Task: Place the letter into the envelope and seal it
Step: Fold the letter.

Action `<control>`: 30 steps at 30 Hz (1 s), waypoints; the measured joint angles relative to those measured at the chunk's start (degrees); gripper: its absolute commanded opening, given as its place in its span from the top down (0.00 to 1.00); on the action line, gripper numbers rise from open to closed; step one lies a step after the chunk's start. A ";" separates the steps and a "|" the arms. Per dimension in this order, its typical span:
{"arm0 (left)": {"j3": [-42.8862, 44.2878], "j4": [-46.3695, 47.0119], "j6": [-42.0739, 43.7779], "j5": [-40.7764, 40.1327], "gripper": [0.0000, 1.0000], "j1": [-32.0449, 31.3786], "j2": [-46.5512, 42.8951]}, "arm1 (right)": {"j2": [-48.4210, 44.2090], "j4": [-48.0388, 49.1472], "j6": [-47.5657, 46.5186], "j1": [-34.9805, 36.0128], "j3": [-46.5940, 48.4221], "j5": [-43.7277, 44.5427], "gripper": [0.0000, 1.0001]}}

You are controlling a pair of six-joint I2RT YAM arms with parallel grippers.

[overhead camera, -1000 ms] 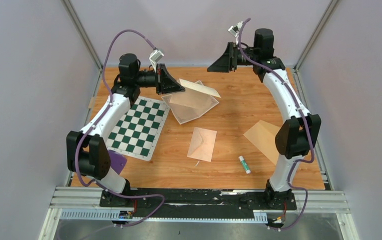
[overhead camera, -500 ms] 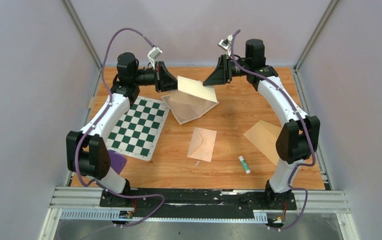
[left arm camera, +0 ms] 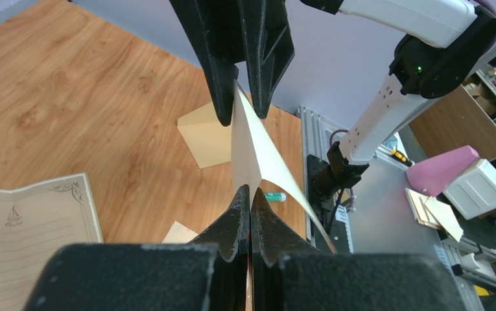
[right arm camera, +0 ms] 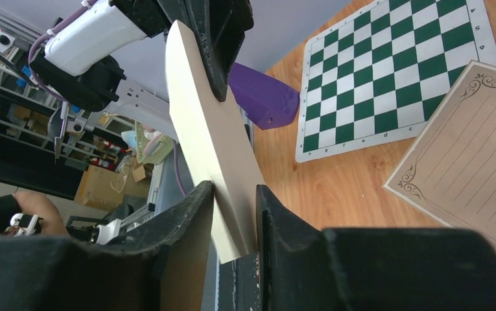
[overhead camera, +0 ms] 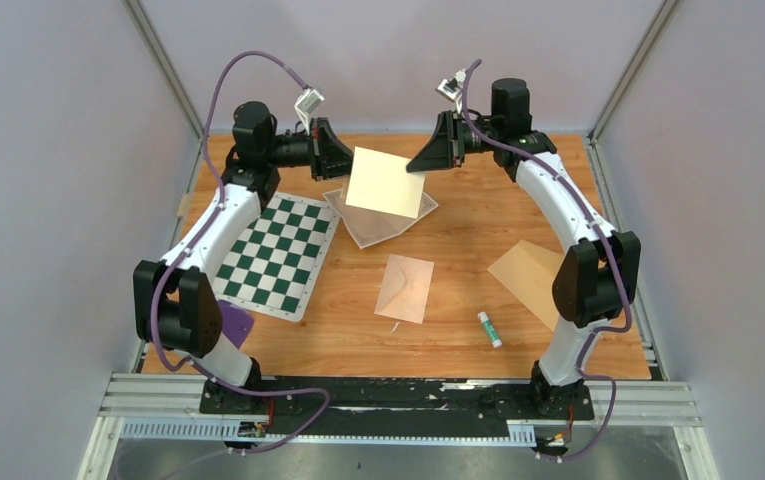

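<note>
A folded cream sheet (overhead camera: 386, 183) hangs in the air over the back of the table, plain on the faces that show. My left gripper (overhead camera: 346, 165) is shut on its left edge; in the left wrist view the sheet (left arm camera: 248, 152) rises from between the pinched fingertips. My right gripper (overhead camera: 420, 165) straddles the opposite edge of the sheet (right arm camera: 206, 129), with a gap still between its fingers. The letter (overhead camera: 378, 228) with its ornate border lies flat on the table below, partly covered. The envelope (overhead camera: 405, 288) lies mid-table.
A green-and-white chessboard mat (overhead camera: 278, 250) lies at the left. On the right is a plain tan rectangle (overhead camera: 526, 275). A glue stick (overhead camera: 489, 328) is near the front. A purple object (overhead camera: 233, 325) sits by the left arm's base.
The right arm has swung in to the sheet's right edge and its fingers have narrowed around it. The sheet has tilted up so that its face is towards the camera.
</note>
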 measured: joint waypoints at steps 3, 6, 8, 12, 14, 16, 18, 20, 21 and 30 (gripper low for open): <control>0.00 0.13 -0.11 0.00 0.88 0.00 0.31 | 0.00 0.02 -0.04 0.00 0.02 -0.46 0.85; 0.09 0.11 -0.42 0.02 0.56 0.00 0.68 | 0.02 0.09 -0.09 0.00 0.09 -1.01 0.94; 0.15 -0.11 -0.13 -0.02 0.46 0.00 0.98 | 0.02 0.24 -0.09 0.00 0.11 -1.46 0.97; 0.96 -5.31 4.37 -0.04 0.36 0.50 1.29 | 0.02 0.24 -0.24 0.00 0.11 -1.95 1.00; 2.56 -11.76 10.23 -0.20 0.32 1.29 1.29 | 0.02 0.24 -0.50 -0.04 0.11 -2.01 1.00; 5.64 -21.81 19.04 -0.85 0.29 3.02 1.40 | 0.02 0.09 -1.51 -0.28 0.11 -2.01 1.00; 12.00 -35.82 31.65 -2.29 0.28 5.51 2.56 | 0.00 -1.09 -3.65 -0.37 0.11 -1.92 1.00; 19.06 -48.94 44.35 -4.26 0.27 7.26 4.31 | -0.15 -3.85 -7.74 -0.37 0.11 -1.27 1.00; 23.19 -56.37 51.12 -5.03 0.26 8.07 5.51 | -0.35 -5.86 -10.64 -0.33 0.11 -0.59 1.00; 30.73 -81.94 71.54 -6.19 0.25 2.64 8.68 | -6.51 -19.80 -39.26 3.78 -0.85 10.32 1.00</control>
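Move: The folded letter's middle is about 6 cm right and 3 cm back of the left hand, which holds its left end, and roughly 4 cm left and 3 cm back of the right hand, whose half-open fingers straddle its right end. About 33 cm below lie the ornate sheet, some 9 cm ahead and 3 cm right of the left hand, and the envelope, 10 cm back and 8 cm right of it. Staying almost in place, the right hand closes its half-open fingers and pinches the letter's right end, then draws back and down about 2 cm, rolling nearly 30 degrees. The left hand opens and releases the left end, pulls some 7 cm left and a little forward, then swings back, down and rightward towards it, its still-open fingers tipping down about 20 degrees. ##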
